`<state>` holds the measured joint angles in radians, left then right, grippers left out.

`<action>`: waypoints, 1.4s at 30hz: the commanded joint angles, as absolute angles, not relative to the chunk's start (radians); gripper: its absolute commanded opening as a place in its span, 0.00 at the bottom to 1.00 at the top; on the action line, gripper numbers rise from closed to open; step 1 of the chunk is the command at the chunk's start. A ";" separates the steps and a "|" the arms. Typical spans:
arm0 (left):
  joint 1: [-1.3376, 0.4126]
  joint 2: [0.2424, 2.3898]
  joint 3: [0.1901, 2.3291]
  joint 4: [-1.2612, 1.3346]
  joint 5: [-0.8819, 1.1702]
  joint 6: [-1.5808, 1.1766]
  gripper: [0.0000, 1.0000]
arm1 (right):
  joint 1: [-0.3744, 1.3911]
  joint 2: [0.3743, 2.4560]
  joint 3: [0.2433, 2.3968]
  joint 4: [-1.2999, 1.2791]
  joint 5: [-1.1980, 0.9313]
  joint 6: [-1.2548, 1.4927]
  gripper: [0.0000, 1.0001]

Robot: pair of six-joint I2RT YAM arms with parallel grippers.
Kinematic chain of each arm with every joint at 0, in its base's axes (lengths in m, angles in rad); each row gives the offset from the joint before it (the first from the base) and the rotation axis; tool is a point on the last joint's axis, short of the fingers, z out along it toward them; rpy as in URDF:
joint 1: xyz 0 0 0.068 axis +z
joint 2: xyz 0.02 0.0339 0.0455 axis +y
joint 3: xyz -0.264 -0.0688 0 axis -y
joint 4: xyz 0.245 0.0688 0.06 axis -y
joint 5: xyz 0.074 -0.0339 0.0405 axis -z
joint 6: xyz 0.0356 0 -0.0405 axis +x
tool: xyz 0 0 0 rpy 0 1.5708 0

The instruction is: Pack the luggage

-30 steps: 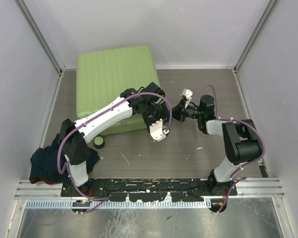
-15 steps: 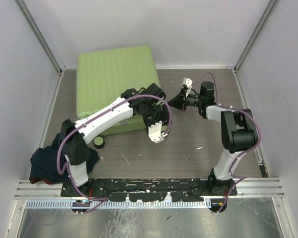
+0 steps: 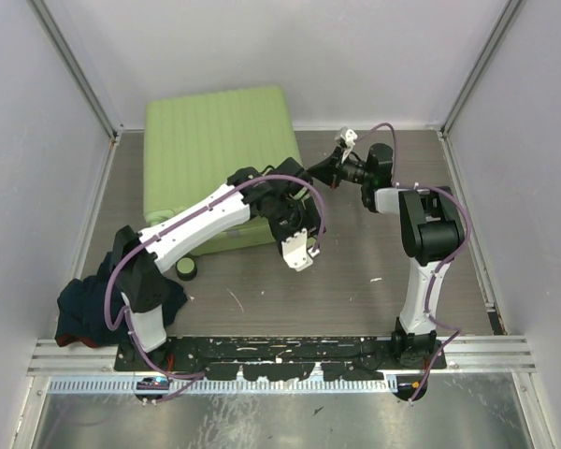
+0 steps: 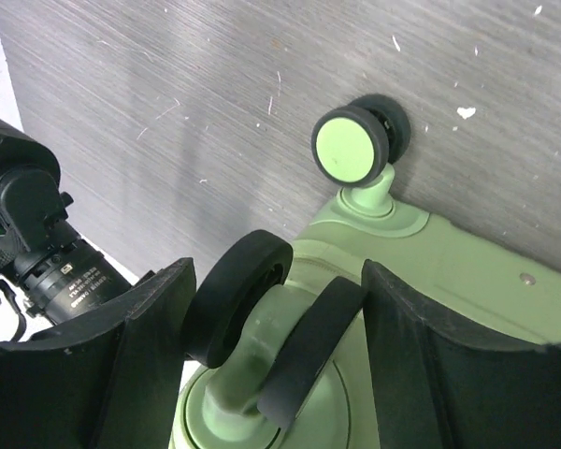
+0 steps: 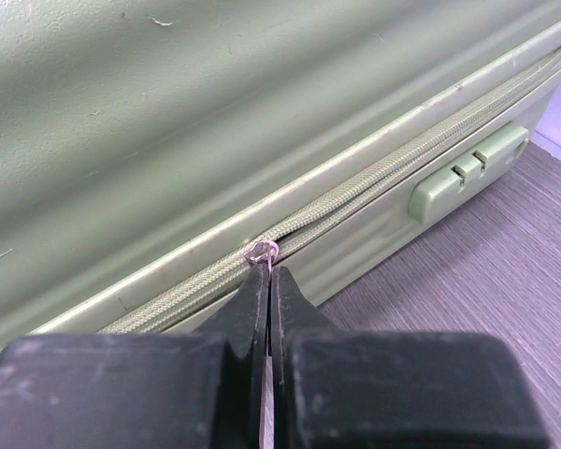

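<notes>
The luggage (image 3: 213, 154) lies closed and flat at the back left, a light-green ribbed suitcase. My left gripper (image 3: 295, 232) is at its near right corner. In the left wrist view both fingers (image 4: 122, 360) press the sides of a twin black wheel (image 4: 248, 295), so the left gripper (image 4: 279, 277) is shut on it. My right gripper (image 3: 318, 172) is at the suitcase's right side. There it (image 5: 269, 273) is shut on the small metal zipper pull (image 5: 263, 251) of the green zipper (image 5: 374, 182).
A second wheel (image 4: 357, 148) stands at the neighbouring corner. A green lock (image 5: 467, 168) sits below the zipper. A dark heap of clothing (image 3: 93, 304) lies at the near left beside the left arm's base, and a small round black-and-green object (image 3: 186, 269) is nearby. Walls enclose three sides.
My right gripper has moved away from the bases, along the suitcase's right side, with the zipper pull between its fingers. The left arm has stayed put.
</notes>
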<state>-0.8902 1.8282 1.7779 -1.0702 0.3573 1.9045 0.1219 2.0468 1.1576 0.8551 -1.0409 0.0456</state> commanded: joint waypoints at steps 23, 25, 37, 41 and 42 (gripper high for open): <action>-0.332 1.698 2.031 -0.776 0.515 0.024 0.98 | 0.130 1.896 1.089 0.934 -0.999 -0.004 0.00; -0.212 1.719 2.035 -0.739 0.483 -0.081 0.98 | 0.135 1.893 1.098 0.913 -1.001 -0.025 0.01; 0.248 1.825 1.971 -0.707 0.538 -0.236 0.98 | 0.173 1.864 1.136 0.748 -1.014 -0.173 0.00; 0.297 1.905 1.990 -0.726 0.660 -0.255 0.98 | 0.186 1.859 1.158 0.662 -1.039 -0.245 0.01; 0.298 1.929 2.000 -0.739 0.687 -0.253 0.98 | 0.189 1.857 1.160 0.639 -1.044 -0.261 0.01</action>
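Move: The suitcase's far left corner lies about 25 cm ahead and 38 cm left of the left hand, roughly level; the upper right wheel is between its fingers, with the lower right wheel some 14 cm straight below and the upper left wheel about 36 cm left, 2 cm nearer and level. The zipper pull is in the right fingers; from them the lock is 14 cm ahead, 3 cm left and 2 cm lower. The suitcase's upper right wheel is let go as the left fingers open wide; that hand backs off and rises about 10 cm, then sweeps left and forward across the suitcase, over 40 cm left in all, to its far left corner, swinging round to point forward and down and sinking at the end. The right hand keeps its pinch on the zipper pull, easing back slightly. ##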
